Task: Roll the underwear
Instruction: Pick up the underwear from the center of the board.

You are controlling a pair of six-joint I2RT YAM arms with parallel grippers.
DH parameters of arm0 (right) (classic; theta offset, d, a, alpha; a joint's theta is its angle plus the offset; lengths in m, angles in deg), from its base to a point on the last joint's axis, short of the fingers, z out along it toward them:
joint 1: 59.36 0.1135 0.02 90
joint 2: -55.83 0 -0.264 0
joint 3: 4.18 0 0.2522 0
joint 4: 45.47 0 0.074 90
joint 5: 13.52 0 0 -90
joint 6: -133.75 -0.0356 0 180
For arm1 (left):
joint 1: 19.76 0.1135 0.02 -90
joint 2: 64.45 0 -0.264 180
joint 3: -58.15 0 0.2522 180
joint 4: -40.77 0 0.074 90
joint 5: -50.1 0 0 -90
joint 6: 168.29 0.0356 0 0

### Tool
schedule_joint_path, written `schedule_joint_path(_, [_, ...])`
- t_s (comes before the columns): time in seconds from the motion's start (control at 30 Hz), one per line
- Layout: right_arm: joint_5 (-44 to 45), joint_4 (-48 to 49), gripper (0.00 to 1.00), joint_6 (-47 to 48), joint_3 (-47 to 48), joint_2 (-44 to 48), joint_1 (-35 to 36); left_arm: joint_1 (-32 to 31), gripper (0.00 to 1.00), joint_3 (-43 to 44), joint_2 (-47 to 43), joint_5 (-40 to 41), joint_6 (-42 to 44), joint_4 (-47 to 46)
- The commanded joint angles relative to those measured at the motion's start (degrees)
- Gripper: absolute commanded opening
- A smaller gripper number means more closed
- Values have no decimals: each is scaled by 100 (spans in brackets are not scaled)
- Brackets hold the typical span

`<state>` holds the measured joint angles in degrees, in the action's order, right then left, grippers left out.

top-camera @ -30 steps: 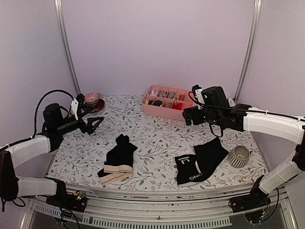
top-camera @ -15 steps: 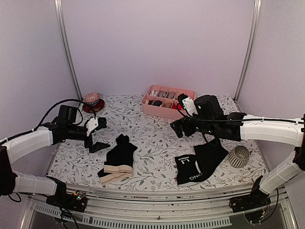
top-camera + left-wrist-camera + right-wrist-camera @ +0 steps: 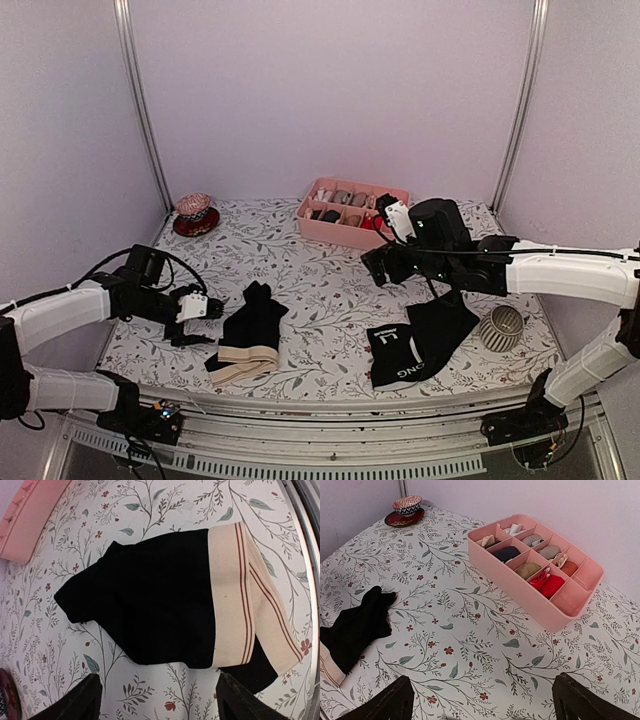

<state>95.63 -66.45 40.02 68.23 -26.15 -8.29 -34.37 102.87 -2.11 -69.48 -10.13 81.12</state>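
Note:
One pair of underwear (image 3: 250,325), black with a wide beige waistband, lies flat near the table's front left. My left gripper (image 3: 195,322) hovers low just to its left, open, nothing between its fingers. In the left wrist view the black cloth and striped waistband of that underwear (image 3: 165,605) fill the middle, just beyond the left gripper (image 3: 160,702). The other underwear (image 3: 415,345), with white letters on a black waistband, lies at the front right. My right gripper (image 3: 375,268) hangs open above the table's middle, behind that pair. In the right wrist view the right gripper (image 3: 487,700) spans bare cloth.
A pink divided tray (image 3: 335,232) with small fabric bundles stands at the back centre, also in the right wrist view as the tray (image 3: 520,597). A patterned bowl (image 3: 193,208) on a red saucer sits at the back left. A grey ribbed cup (image 3: 500,327) lies at the right.
My left arm has come down from the back left to hover low beside the beige-waistband underwear. My right arm has swung left, then held still.

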Motion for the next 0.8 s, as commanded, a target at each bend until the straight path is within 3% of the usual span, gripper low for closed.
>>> schedule_joint_path(0.0, [202, 103, 99, 39, -65, 184, 45, -54, 78, -66, 209, 62, 429, 175])
schedule_joint_path(0.23, [264, 90, 99, 44, -37, 68, 45, -71, 51, 106, 654, 150, 359, 131])
schedule_joint_path(0.5, [260, 36, 99, 48, 16, -25, 44, -254, 53, -340, 289, 324, 292, -694])
schedule_joint_path(0.77, [247, 24, 99, 38, 29, -32, 51, -458, 53, -641, -121, 563, 389, -950])
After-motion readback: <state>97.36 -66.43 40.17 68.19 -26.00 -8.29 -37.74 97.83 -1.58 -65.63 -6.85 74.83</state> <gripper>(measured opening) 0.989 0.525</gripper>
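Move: The underwear with the cream waistband lies about 7 cm to the right of the left hand, level with it fore and aft and some 6 cm below. From the left hand the other black garment is about 38 cm to the right and level with it, and the pink box roughly 30 cm ahead and 27 cm right. From the right hand the underwear lies around 23 cm left, 6 cm back and 18 cm below. The left hand sinks about 3 cm beside the near-left side of the underwear while its fingers narrow from wide to roughly half open, drawing back only slightly. It then nearly halts there, rising about half a centimetre, with the fingers held half open and only a few degrees of wrist tilt, still short of any grip. ##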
